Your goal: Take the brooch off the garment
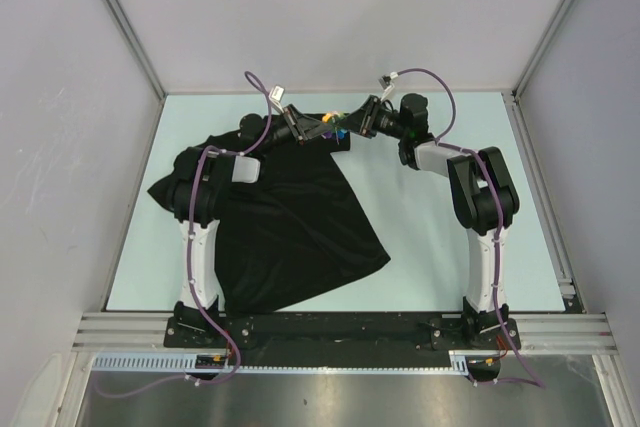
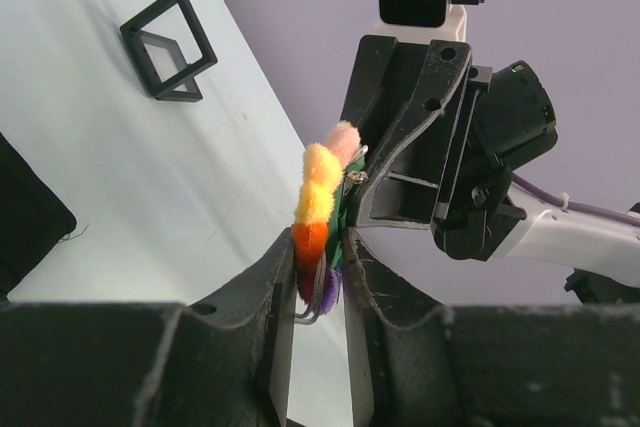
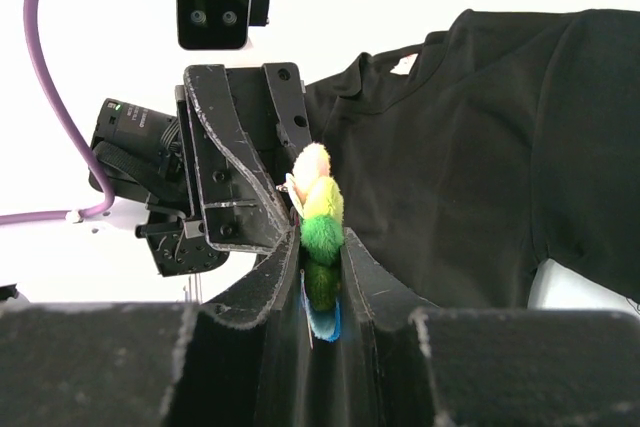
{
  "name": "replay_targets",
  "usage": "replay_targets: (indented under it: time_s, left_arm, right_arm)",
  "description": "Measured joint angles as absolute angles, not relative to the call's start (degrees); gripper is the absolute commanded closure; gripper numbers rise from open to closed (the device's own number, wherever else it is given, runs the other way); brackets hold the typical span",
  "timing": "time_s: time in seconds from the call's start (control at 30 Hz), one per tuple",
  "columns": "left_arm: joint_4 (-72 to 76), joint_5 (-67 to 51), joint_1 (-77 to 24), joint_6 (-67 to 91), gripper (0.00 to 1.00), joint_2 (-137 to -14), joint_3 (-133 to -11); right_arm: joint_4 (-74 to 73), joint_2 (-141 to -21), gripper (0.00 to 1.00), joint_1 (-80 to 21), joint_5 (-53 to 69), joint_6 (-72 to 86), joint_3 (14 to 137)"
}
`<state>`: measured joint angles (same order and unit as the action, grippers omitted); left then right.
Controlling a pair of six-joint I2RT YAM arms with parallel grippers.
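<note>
The brooch [image 1: 337, 125], a small fluffy ornament in pink, yellow, orange, green, blue and purple, is held in the air between both grippers at the far middle of the table. My left gripper [image 2: 320, 249] is shut on its orange and purple end [image 2: 316, 197]. My right gripper [image 3: 322, 247] is shut on its green and blue end [image 3: 322, 209]. The two grippers [image 1: 325, 128] [image 1: 349, 125] face each other, tip to tip. The garment [image 1: 290, 217], a black T-shirt, lies flat below and to the left, and no cloth touches the brooch. The garment also shows in the right wrist view [image 3: 470, 147].
A small black square frame [image 2: 168, 44] lies on the pale table to the right of the brooch. Grey walls and metal rails [image 1: 340, 327] surround the table. A corner of the garment [image 2: 25, 217] shows at the left edge of the left wrist view.
</note>
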<state>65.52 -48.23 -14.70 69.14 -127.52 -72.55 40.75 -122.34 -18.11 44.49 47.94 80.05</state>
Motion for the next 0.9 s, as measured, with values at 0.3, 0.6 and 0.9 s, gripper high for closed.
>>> replay_targets:
  time_s: [0.3,0.6,0.9]
  left_arm:
    - [65.49,-48.16,-14.68,69.21,0.76,-127.52,-72.55]
    - [66.39,-48.05,-14.48,70.74,1.00,-128.03,-72.69]
    - [61.19,-48.49,-14.63,70.00,1.00,-128.27,-74.54]
  right_arm:
    - [40.38,-122.34,1.00,-18.22,44.23,47.70,80.27]
    - [37.78,-122.34,0.82,-18.44,43.97,45.82,81.52]
    - [34.96,-122.34,0.44,-18.65,43.24,44.93,81.58]
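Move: The brooch hangs in the air between the two grippers, clamped by the right hand. Its middle lies about 1 cm ahead and 1 cm to the right of the left hand, and about 1 cm ahead and 1 cm to the left of the right hand, level with both. The garment's sleeve end lies some 16 cm below the left hand, 3 cm ahead and 2 cm right; the black frame stands about 21 cm right of that hand, 6 cm ahead and 15 cm down. The brooch is passed from hand to hand: the left fingers, already straddling it, close from about a quarter open to almost shut and pinch it, the left hand barely shifting. Then the right fingers open to nearly half and let go while that hand sinks about 1 cm. The left wrist tips only some 5 degrees. ##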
